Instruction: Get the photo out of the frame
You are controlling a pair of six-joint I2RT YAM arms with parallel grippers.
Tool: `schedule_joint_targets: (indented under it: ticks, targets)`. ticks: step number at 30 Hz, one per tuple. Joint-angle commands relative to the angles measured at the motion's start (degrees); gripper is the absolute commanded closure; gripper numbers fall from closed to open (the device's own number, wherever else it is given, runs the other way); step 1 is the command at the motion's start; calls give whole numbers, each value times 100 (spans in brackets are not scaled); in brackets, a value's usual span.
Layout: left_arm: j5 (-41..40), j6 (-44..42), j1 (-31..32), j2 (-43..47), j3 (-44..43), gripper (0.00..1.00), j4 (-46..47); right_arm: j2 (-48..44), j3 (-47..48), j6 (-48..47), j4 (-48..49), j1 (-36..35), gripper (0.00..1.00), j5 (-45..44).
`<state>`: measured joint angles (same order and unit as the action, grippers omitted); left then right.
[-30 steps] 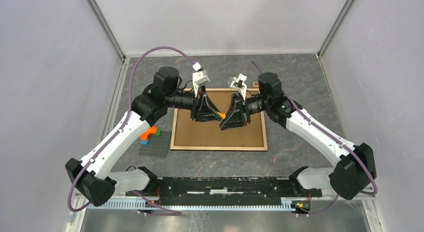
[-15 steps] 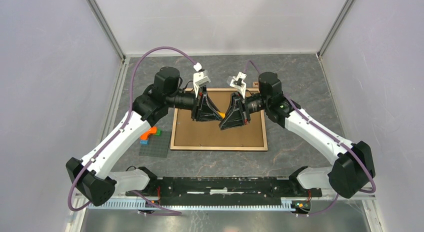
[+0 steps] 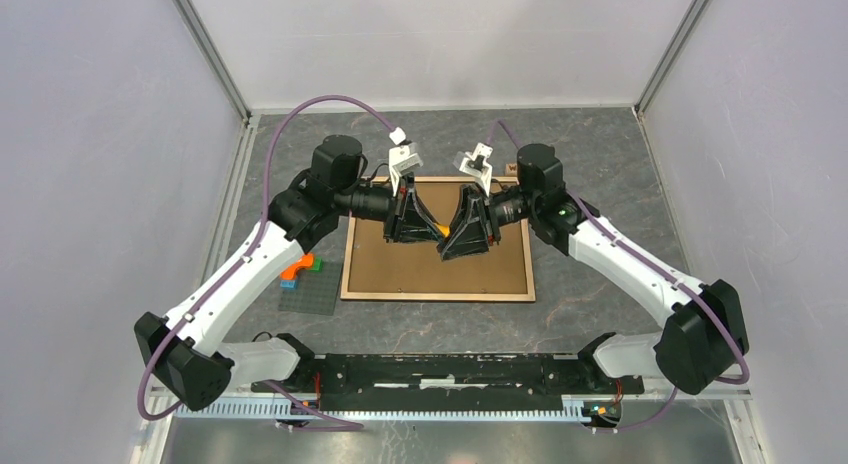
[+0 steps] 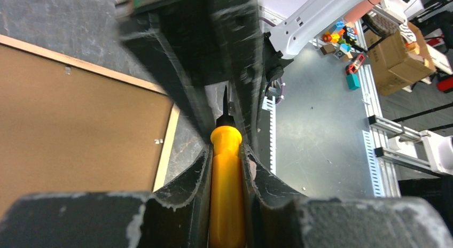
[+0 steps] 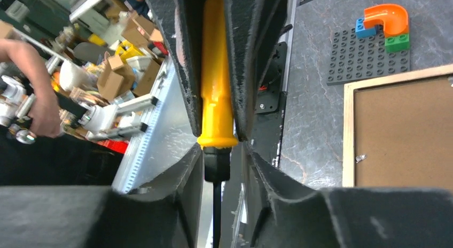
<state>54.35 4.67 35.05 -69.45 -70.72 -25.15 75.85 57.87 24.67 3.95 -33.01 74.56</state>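
Note:
The frame [image 3: 400, 269] lies back-up on the table, brown fibreboard edged in light wood; it also shows in the wrist views [image 4: 80, 119] [image 5: 406, 136]. The photo is hidden under the backing. Both grippers meet tip to tip above the frame's upper middle. A yellow-handled screwdriver [image 3: 440, 227] bridges them. My left gripper [image 4: 225, 146] is shut on the yellow handle [image 4: 227, 178]. My right gripper [image 5: 221, 152] surrounds the black collar and thin shaft [image 5: 216, 205] with its jaws narrowly apart and a gap beside the shaft.
A dark grey baseplate [image 3: 308, 289] with orange, blue and green bricks [image 5: 382, 26] sits just left of the frame. Small metal clips [image 5: 360, 159] [image 4: 158, 141] sit along the backing's edge. Enclosure walls stand on three sides.
My left gripper's jaws have closed in onto the yellow handle. The right gripper's jaws have eased slightly. Both arms have barely moved.

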Motion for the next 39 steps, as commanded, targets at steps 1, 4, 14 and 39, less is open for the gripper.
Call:
schedule_joint_targets:
  ticks: [1, 4, 14, 39]
  targets:
    - [223, 560, -210, 19, 95, 98, 20, 9, 159, -503, -438, 600, 43, -50]
    - [242, 902, -608, -94, 189, 98, -106, 208, 1231, -2804, -3076, 1433, 23, -533]
    - [-424, 1524, -822, -666, 208, 98, -399, 432, 1809, -5582, -5257, 3135, 19, -2506]
    - [-599, 3559, -849, -2797, 668, 98, 2712, 2157, 354, -9263, -3944, 3436, 23, -3669]
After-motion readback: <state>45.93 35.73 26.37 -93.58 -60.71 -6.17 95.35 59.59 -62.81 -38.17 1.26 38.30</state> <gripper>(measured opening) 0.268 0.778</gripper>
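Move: My left hand already holds the screwdriver's handle, and my right fingers are round its collar and blade. The face-down frame's middle lies some 15 cm ahead of my left hand, 1 cm to its left and 31 cm below; its right-edge clip is 18 cm ahead and 17 cm right, its right near-edge clip 2 cm ahead and 9 cm right. From my right hand, the frame's middle lies 17 cm ahead, 3 cm left and 28 cm below, the right-edge clip 20 cm ahead and 15 cm right. I open my right fingers and let go of the screwdriver, swinging that hand forward and right, then right and down past the frame's right edge, about 24 cm each right and down, its fingers tipping to point down and left. My left hand keeps its grip on the handle and sinks about 16 cm while going 11 cm forward over the frame's back, rolling some 45 degrees about its fingers, blade still pointing right. ##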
